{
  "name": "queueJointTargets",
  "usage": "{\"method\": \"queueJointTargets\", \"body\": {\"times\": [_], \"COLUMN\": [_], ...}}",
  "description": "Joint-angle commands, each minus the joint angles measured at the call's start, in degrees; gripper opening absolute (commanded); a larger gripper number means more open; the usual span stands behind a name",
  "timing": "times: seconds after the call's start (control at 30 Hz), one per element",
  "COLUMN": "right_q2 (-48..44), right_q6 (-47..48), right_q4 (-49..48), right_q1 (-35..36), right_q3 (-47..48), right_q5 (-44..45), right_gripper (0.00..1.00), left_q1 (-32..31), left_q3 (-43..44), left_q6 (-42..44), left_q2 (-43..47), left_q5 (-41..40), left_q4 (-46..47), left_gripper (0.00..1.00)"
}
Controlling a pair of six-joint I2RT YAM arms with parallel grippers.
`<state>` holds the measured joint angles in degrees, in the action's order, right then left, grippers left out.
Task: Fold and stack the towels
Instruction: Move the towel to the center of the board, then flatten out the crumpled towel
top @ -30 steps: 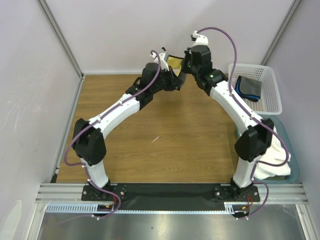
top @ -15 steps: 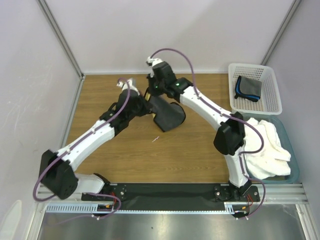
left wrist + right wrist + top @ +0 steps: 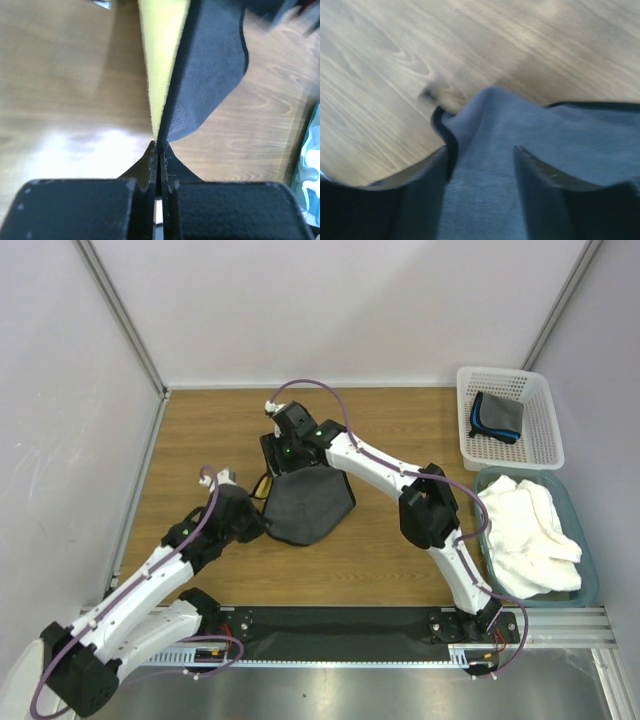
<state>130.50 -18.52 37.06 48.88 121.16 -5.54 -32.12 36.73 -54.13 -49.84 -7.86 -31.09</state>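
Observation:
A small towel (image 3: 308, 505), dark grey on one face and yellow on the other, slopes down over the wooden table from its raised left edge with its dark face up. My left gripper (image 3: 255, 523) is shut on its near-left corner; in the left wrist view the towel (image 3: 200, 70) rises from the closed left gripper (image 3: 159, 145), yellow to the left and dark to the right. My right gripper (image 3: 281, 462) is at the far corner, and its jaws stand apart over the loose cloth (image 3: 485, 190). The right gripper (image 3: 480, 150) is open. A dark grey, blue-edged towel (image 3: 497, 416) sits folded in the basket. The large white towel (image 3: 528, 535) is bunched in a bin.
The white perforated basket (image 3: 540, 390) stands at the back right, with the teal bin (image 3: 592, 585) in front of it by the right wall. A small pale scrap of debris lay on the wood earlier; it does not show here.
Both arms came down and forward from the back wall, lowering the towel towards the table. The right gripper has opened and released its corner. The left keeps its grip.

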Motion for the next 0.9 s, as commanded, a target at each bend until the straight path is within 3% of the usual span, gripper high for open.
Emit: {"method": "queueJointTargets", "body": {"times": [0.0, 0.07, 0.23, 0.5, 0.67, 0.87], "right_q2": [-3.13, -4.46, -13.30, -32.48, -35.31, -31.80], "right_q6": [-0.55, -0.90, -2.04, -5.47, -7.05, -8.10], "right_q4": [-0.86, 0.11, 0.57, -14.53, -21.04, -28.87], "right_q1": [-1.51, -2.91, -8.09, -18.29, -20.14, -19.44], "right_q3": [0.57, 0.21, -8.99, -46.93, -54.71, -58.15], "right_q5": [0.18, -1.05, -4.04, -7.73, -10.10, -14.76], "right_gripper": [0.66, 0.74, 0.79, 0.99, 1.00, 0.96], "left_q1": [-0.31, -0.31, -0.05, 0.65, 1.53, 2.06], "left_q3": [-5.43, -9.37, -12.38, -12.65, -12.30, -11.68], "left_q6": [-5.01, -7.30, -9.59, -10.73, -10.65, -9.94], "left_q2": [4.49, 4.84, 3.79, 2.74, 3.44, 2.65], "left_q5": [0.47, 2.83, 2.24, 2.59, 2.50, 2.41], "left_q4": [-6.44, -6.00, -6.09, -5.99, -5.04, -4.59], "left_gripper": [0.00, 0.00, 0.00, 0.00, 0.00, 0.01]}}
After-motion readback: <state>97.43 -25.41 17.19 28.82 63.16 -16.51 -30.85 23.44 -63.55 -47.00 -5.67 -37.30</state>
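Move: Towel corner pinched in the left gripper: its set-down spot lies about 6 cm back, 3 cm left and 10 cm below; the towel's middle is some 9 cm right and 5 cm ahead, and the board's near edge about 14 cm straight back. For the empty right gripper, the towel's free right corner lies about 17 cm right, 9 cm back and 10 cm down; the held corner is some 12 cm back and 3 cm left. Sweep the right gripper, already half open and free of the towel, about 20 cm right over the cloth, opening it fully, then sink some 5 cm while drawing back a little, turning about 20 degrees clockwise, to come above the free right corner. Meanwhile lower the left gripper about 9 cm and back 6 cm, slightly left, tipping its fingers further down, keep the corner pinched and hold there. ##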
